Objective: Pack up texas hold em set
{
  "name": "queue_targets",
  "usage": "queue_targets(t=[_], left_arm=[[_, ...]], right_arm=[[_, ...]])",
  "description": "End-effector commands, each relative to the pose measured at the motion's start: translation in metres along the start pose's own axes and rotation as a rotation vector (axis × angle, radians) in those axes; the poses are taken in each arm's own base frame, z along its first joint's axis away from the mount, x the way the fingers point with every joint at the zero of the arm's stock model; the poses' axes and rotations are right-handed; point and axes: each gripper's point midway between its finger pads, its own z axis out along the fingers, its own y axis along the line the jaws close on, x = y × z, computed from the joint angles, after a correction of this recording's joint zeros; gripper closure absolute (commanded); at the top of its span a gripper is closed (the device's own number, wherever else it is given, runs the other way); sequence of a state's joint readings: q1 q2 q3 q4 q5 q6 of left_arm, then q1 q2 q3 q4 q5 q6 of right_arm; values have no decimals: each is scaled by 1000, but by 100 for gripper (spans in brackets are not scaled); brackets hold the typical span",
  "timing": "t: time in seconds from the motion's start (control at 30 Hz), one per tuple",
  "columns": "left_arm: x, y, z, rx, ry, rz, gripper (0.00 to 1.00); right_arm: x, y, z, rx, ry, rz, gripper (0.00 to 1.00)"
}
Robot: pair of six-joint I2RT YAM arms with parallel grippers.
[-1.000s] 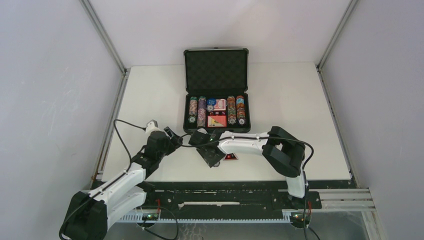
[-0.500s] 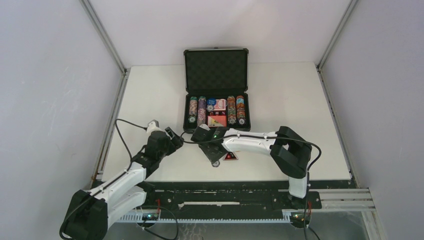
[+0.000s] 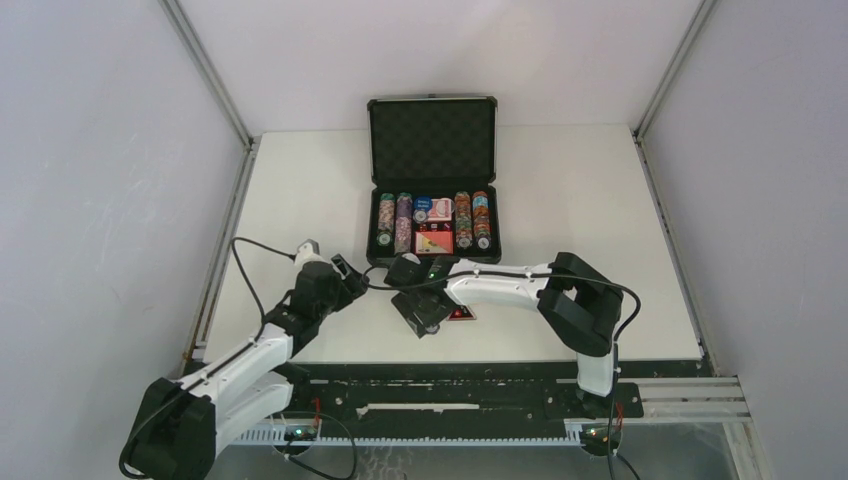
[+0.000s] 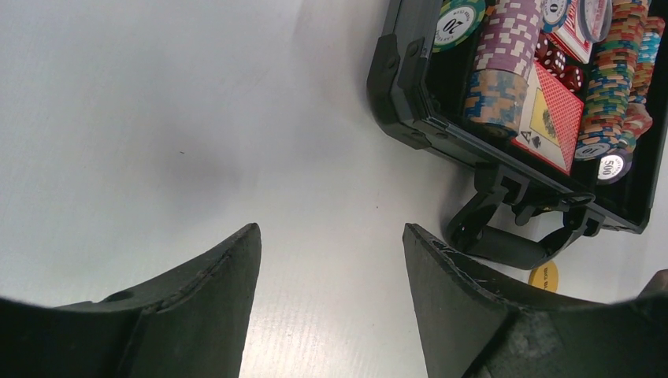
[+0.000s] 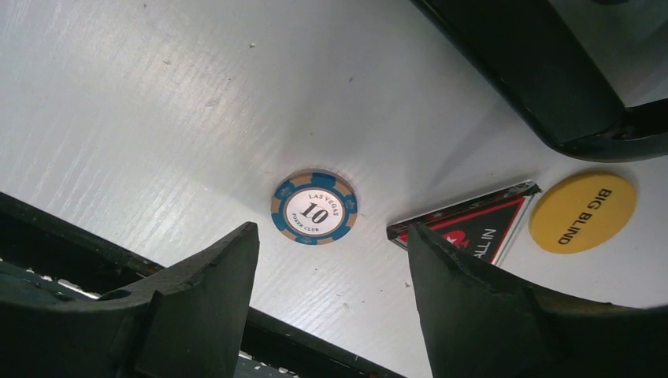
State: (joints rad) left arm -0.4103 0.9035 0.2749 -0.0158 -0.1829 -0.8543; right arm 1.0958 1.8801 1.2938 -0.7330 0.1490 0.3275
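The open black briefcase (image 3: pixel 432 140) sits mid-table, with its lid upright. Rows of poker chips (image 3: pixel 387 222), a red card box (image 4: pixel 551 118) and red dice (image 4: pixel 561 64) lie in it. A blue chip marked 10 (image 5: pixel 314 207) lies flat on the table, just ahead of my open right gripper (image 5: pixel 331 230) and not touched by it. Beside the chip are a triangular ALL IN marker (image 5: pixel 473 224) and a yellow BIG BLIND button (image 5: pixel 582 212). My left gripper (image 4: pixel 329 230) stands open and empty over bare table, left of the case handle (image 4: pixel 504 246).
The table's near edge and the black rail (image 5: pixel 79 236) run close under the right fingers. White walls enclose the table on three sides. The case's front corner (image 4: pixel 390 75) lies ahead and right of the left gripper.
The right arm's elbow has shifted right and its wrist has turned slightly above the loose pieces. The left arm has stayed still.
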Motion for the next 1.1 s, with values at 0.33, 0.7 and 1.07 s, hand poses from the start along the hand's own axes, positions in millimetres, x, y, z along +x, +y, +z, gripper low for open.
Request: queue_targets(t=[0.33, 0.7, 1.07], left_arm=[[-17, -22, -2, 60, -44, 15, 29], [-18, -21, -2, 58, -49, 14, 29], [-18, -21, -3, 60, -49, 12, 29]], right_arm=[[2, 14, 15, -40, 4, -5, 27], [8, 17, 18, -47, 27, -9, 36], [11, 18, 17, -29, 43, -21, 53]])
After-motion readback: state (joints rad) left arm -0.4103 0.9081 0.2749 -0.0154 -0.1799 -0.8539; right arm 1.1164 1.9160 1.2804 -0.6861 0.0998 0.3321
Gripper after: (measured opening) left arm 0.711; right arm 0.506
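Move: The blue-and-brown 10 chip lies flat on the table close under my right hand, about 1 cm back, 1 cm left and 2 cm down. The ALL IN triangle is about 7 cm to the right of the chip and 3 cm farther out. The yellow BIG BLIND disc lies roughly 10 cm right of the chip and 8 cm ahead of it. The case handle is about 11 cm straight ahead of my hand. From my left hand the chip is some 14 cm right, 11 cm back. I lower my open right hand about 1.5 cm onto the 10 chip, shifting a little left as it sinks. Then, with the height held, I ease it slowly back about half a centimetre and bring the fingers in from wide to half open, until the tips stand at the chip's two opposite edges, just about touching. The wrist keeps pointing down. ##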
